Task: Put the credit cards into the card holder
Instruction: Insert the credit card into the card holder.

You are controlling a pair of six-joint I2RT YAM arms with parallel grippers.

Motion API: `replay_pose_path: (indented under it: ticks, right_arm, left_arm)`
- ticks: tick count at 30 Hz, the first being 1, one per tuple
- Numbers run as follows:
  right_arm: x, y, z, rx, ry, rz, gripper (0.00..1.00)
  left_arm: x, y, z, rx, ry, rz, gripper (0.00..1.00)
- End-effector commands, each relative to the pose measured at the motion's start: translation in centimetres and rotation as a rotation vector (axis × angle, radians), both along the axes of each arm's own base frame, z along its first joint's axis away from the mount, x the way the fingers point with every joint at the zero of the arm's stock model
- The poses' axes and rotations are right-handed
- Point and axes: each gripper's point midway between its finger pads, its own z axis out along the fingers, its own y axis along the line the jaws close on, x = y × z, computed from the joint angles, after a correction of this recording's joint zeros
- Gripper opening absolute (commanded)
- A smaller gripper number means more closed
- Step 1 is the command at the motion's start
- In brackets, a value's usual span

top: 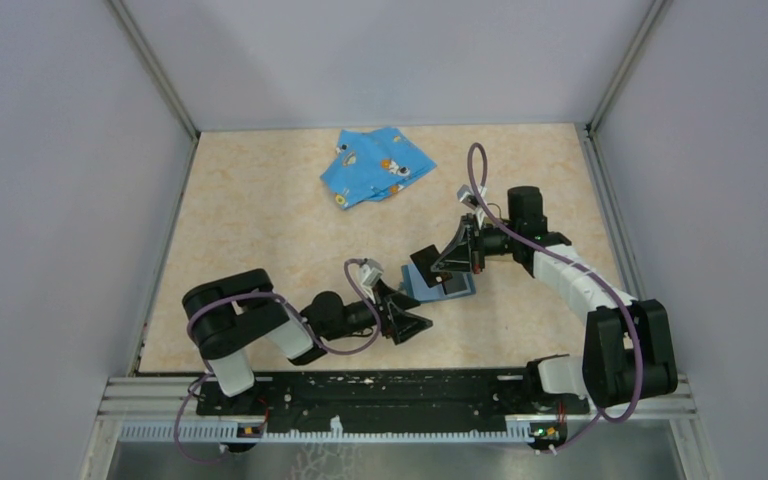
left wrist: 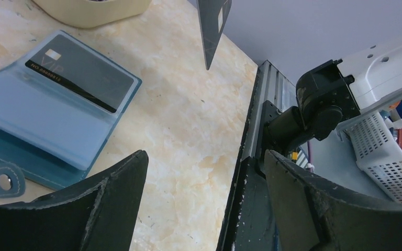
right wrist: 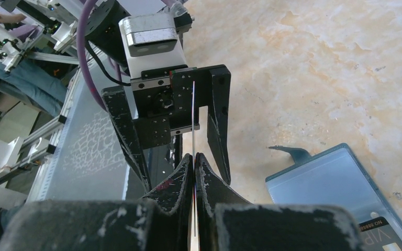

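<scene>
The teal card holder [left wrist: 42, 130] lies open on the table with one black credit card [left wrist: 81, 78] tucked into its upper pocket. My right gripper [right wrist: 194, 157] is shut on a second credit card [right wrist: 193, 115], seen edge-on here. In the left wrist view that card [left wrist: 213, 31] hangs upright above the table, to the right of the holder. From above, the right gripper [top: 440, 262] hovers over the card holder [top: 455, 288]. My left gripper [left wrist: 204, 172] stands open and holds nothing, low over the table just left and in front of the holder and near the front edge [top: 412, 322].
A blue cartoon-print cloth [top: 375, 165] lies at the back of the table. A tan oval tray [left wrist: 91, 10] sits just beyond the holder. The black front rail [left wrist: 251, 172] runs close to the left gripper.
</scene>
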Motion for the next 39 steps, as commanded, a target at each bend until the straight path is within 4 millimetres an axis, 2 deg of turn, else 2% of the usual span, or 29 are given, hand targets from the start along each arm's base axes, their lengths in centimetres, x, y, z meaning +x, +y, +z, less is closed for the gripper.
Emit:
replay_pose_path:
  ticks: [1,8,16,19,24,27,28,29,31,32,33,36,39]
  right_arm:
    - [-0.1,0.3,0.1,0.014,-0.042,0.022,0.00]
    - [-0.1,0.4,0.0,0.012,-0.041,0.025,0.00]
    - [-0.1,0.4,-0.1,0.011,-0.036,0.027,0.00]
    - [-0.2,0.4,-0.1,0.012,-0.035,0.028,0.00]
    - [-0.3,0.5,0.0,0.014,-0.034,0.032,0.00]
    - [-0.2,0.5,0.0,0.007,-0.037,0.029,0.00]
    - [0.0,0.4,0.0,-0.006,-0.049,0.021,0.03]
    - [0.4,0.2,0.0,-0.036,-0.075,0.009,0.14]
    - [1.1,-0.4,0.1,-0.124,-0.142,-0.009,0.45]
    - [1.4,-0.7,0.1,-0.166,-0.166,-0.014,0.57]
    - [1.7,-1.0,0.2,-0.195,-0.180,-0.019,0.64]
    - [1.6,-1.2,-0.3,-0.216,-0.179,-0.012,0.70]
    - [1.3,-1.1,-0.3,-0.203,-0.168,0.008,0.71]
  left_arm:
    - [0.6,-0.2,8.0,-0.272,-0.163,0.018,0.86]
    - [2.7,-0.8,10.0,-0.348,-0.113,0.008,0.71]
    - [3.4,-1.2,11.7,-0.388,-0.144,-0.013,0.57]
    - [3.7,-1.1,11.8,-0.391,-0.144,-0.019,0.41]
    - [4.2,-0.9,11.4,-0.381,-0.130,-0.026,0.01]
    - [4.1,-0.6,11.0,-0.366,-0.138,-0.045,0.00]
    - [4.0,-0.5,10.7,-0.353,-0.140,-0.057,0.00]
    - [3.9,-0.4,10.2,-0.333,-0.129,-0.068,0.00]
    - [3.7,-0.2,8.6,-0.276,-0.086,-0.109,0.00]
    - [3.4,-0.2,7.6,-0.236,-0.058,-0.137,0.00]
    - [3.2,-0.2,6.8,-0.199,-0.036,-0.160,0.00]
    - [2.5,-0.1,4.7,-0.093,-0.021,-0.210,0.00]
    - [1.7,-0.3,3.0,0.008,0.005,-0.277,0.00]
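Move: The dark credit card in the right fingers has its middle about 8 cm ahead of the open left fingers, 3 cm to their right and 7 cm above them. The open card holder lies about 5 cm ahead, 6 cm right and 10 cm below the left hand, with the card tray some 15 cm ahead and 21 cm right at table level. From the right hand, the held card's middle is about 3 cm left, 1 cm ahead and 1 cm lower. Upward and forward, about 5 cm each way and slightly right, the open left hand rises to the held card, tilting its fingertips up some 10 degrees, and shuts on the card's near edge. The right fingers then open and let go, that hand shifting 2 cm forward, while the left eases back down, leftward and clockwise with its pinch kept. ##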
